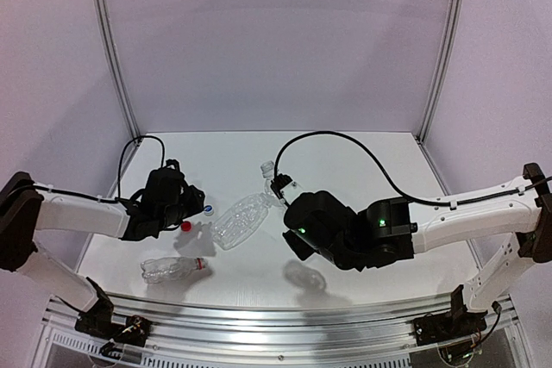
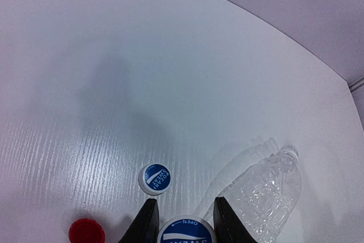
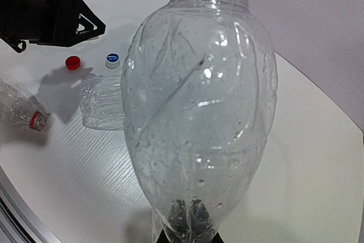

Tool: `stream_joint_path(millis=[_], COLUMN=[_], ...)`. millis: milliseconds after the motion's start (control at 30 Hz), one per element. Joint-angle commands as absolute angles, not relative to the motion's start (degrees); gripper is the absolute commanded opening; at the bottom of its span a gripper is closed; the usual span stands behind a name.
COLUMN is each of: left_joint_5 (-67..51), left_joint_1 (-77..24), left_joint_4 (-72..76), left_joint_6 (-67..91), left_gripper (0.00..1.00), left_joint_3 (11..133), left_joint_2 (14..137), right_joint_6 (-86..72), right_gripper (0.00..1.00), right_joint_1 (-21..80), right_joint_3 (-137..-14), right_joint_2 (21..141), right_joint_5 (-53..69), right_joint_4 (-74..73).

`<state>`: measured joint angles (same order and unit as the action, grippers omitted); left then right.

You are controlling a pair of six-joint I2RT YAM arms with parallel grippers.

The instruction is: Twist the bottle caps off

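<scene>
My left gripper [image 2: 186,210] is shut on a white bottle cap with a blue top [image 2: 186,233], held just above the table [image 2: 170,55]. A second white and blue cap [image 2: 155,178] and a red cap [image 2: 86,233] lie on the table close in front of and left of the fingers. My right gripper [image 3: 187,223] is shut on the crumpled base of a clear bottle [image 3: 199,101], raised above the table with its neck [image 1: 267,167] pointing away. In the top view the left gripper [image 1: 191,198] is left of this bottle, with a gap between them.
A clear bottle without a cap [image 1: 244,217] lies on its side between the arms. Another clear bottle [image 1: 172,269] with a red neck ring [image 3: 38,120] lies near the front left edge. White walls and metal posts close in the back and sides.
</scene>
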<state>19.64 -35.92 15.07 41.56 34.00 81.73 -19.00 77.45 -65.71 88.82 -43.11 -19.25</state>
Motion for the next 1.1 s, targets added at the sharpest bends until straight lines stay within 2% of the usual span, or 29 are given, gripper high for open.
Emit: stream_joint_path(millis=[0, 433, 667, 767, 933, 1067], left_joint_5=[21.27, 22.06, 21.62, 20.87, 21.76, 22.69], left_joint_1=[-35.42, -35.42, -35.42, -35.42, -36.01, -36.65], left_joint_4=[17.67, 19.08, 19.16, 19.14, 16.93, 14.62], left_joint_6=[40.74, 40.43, 39.88, 38.83, 35.52, 33.4], left_gripper=[0.29, 0.47, 0.5, 0.53, 0.7, 0.79], left_joint_3=[33.44, 32.24, 31.71, 30.32, 27.69, 26.28], left_joint_2=[82.94, 82.33, 81.04, 77.52, 66.95, 57.37], right_joint_6=[-19.6, -19.52, -19.63, -18.95, -14.29, -14.39], right_gripper=[0.0, 0.0, 0.0, 0.0, 0.0, 0.0], right_joint_1=[76.74, 76.31, 76.2, 75.38, 73.55, 71.08], right_joint_3=[-65.0, -65.12, -64.45, -61.51, -53.3, -52.15], right_joint_2=[89.0, 89.81, 89.34, 87.78, 85.82, 87.57], right_joint_5=[-44.21, -43.68, -43.59, -42.6, -44.6, -48.86], right_joint_4=[-19.18, -18.87, -17.91, -12.89, 4.16, 10.75])
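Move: The left hand holds the blue cap it took off, roughly 6 cm above a bare patch of table directly below. The other blue cap lies about 5 cm farther out and 1 cm left, the red cap some 8 cm left and 1 cm nearer, the lying bottle about 11 cm right and 1 cm ahead. The right hand grips the uncapped bottle upright; from it the lying bottle is about 18 cm ahead, 17 cm left and 12 cm lower. Almost motionless at first, the left hand spreads its fingers and lets go of the blue cap over the bare table, then lifts away about 7 cm, easing back and left, opening wider and tipping its fingers up. Late on, the right hand, still gripping the uncapped bottle, starts down, forward and to the right, some 5 cm in all, away from the lying bottle. ##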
